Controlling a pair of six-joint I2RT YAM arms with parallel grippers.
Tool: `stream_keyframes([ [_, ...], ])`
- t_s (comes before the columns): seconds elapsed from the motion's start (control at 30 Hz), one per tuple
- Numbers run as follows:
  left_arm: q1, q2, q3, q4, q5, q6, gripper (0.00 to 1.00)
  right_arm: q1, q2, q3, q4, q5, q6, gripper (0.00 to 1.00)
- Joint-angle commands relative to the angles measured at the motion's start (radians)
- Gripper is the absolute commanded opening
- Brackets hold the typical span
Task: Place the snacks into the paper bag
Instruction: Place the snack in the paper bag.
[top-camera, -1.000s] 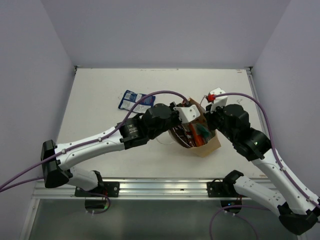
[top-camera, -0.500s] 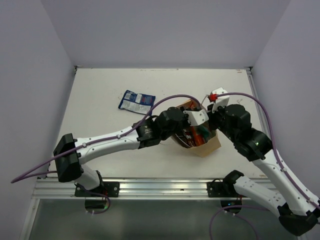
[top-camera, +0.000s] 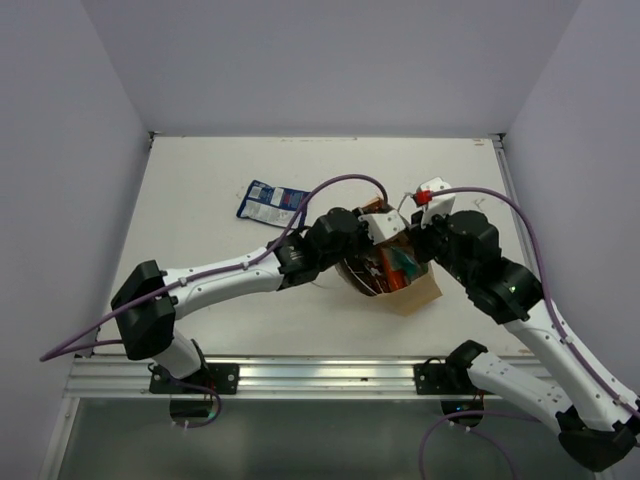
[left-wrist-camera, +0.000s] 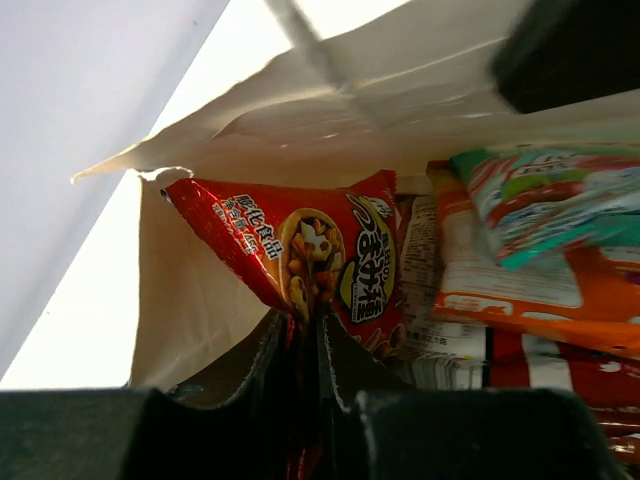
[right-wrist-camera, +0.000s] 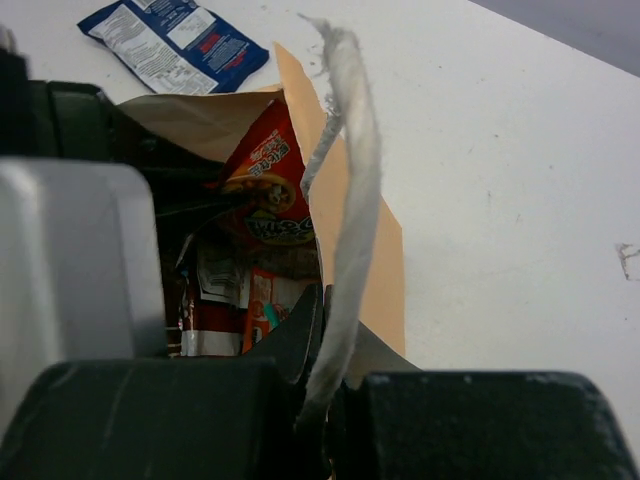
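The tan paper bag (top-camera: 418, 291) lies on the table with its mouth held open. My left gripper (left-wrist-camera: 308, 322) is inside it, its jaws slightly open around a red snack packet (left-wrist-camera: 300, 250). Beside that packet in the bag lie a teal-green packet (left-wrist-camera: 560, 200), an orange one (left-wrist-camera: 520, 295) and a red-white one (left-wrist-camera: 560, 368). My right gripper (right-wrist-camera: 325, 300) is shut on the bag's rim (right-wrist-camera: 375, 265), with the white cord handle (right-wrist-camera: 348, 190) running up from its jaws. A blue-white packet (top-camera: 272, 203) lies flat on the table to the bag's left; it also shows in the right wrist view (right-wrist-camera: 175, 40).
Both wrists meet at the bag's mouth (top-camera: 385, 262), the left arm (top-camera: 230, 280) crossing in from the left. A red-tipped white piece (top-camera: 428, 192) sits at the right wrist. Purple cables loop over both arms. Grey walls close in the table's back and sides.
The left arm has stretched out to the right and pushed its gripper with the red packet deeper into the bag. The right arm and the blue-white packet have not moved.
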Motion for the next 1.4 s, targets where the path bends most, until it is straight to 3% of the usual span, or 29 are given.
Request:
stream_keyframes([
  [0.0,0.042,-0.004,-0.023,0.072,0.082,-0.065,0.20,0.010,-0.012,-0.002,0.058,-0.049,-0.013,0.00],
  [0.47,0.056,0.051,-0.029,0.135,0.238,-0.174,0.24,0.010,0.000,-0.010,0.067,-0.066,-0.013,0.00],
  [0.63,0.067,0.033,-0.058,0.161,0.168,-0.216,0.30,0.010,-0.005,-0.008,0.064,-0.068,-0.013,0.00],
  [0.83,0.128,-0.080,-0.092,0.217,0.082,-0.286,0.69,0.010,-0.009,-0.005,0.064,-0.060,-0.014,0.00],
  [1.17,0.128,-0.185,0.032,0.080,0.131,-0.382,0.83,0.011,-0.006,-0.001,0.062,-0.051,0.022,0.00],
  [1.37,0.128,-0.237,0.104,-0.102,0.107,-0.474,0.89,0.010,0.000,-0.001,0.070,-0.052,0.045,0.00],
])
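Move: The left hand is already inside the far part of the paper bag with the red snack at its fingertips, the pack lying some 2 cm ahead, 2 cm right and 3 cm down. The bag's middle lies about 4 cm back, 5 cm right and 11 cm below this hand, with the green pack 4 cm back, 6 cm right and 6 cm down. The blue pack is on the table roughly 14 cm ahead, 23 cm left and 21 cm below. From the right hand, the bag's middle is about 2 cm back, 3 cm left and 16 cm down. Low in the bag's far part, the left hand eases about 2 cm to the right and tips slightly down, then swings back left and a little forward as its fingers spread from nearly shut to wide open, letting go of the red snack. It then lifts roughly 13 cm out of the bag, drifting left and rolling its left side down to some 30 degrees, while the right hand keeps its closed pinch on the bag's rim at the handle. ##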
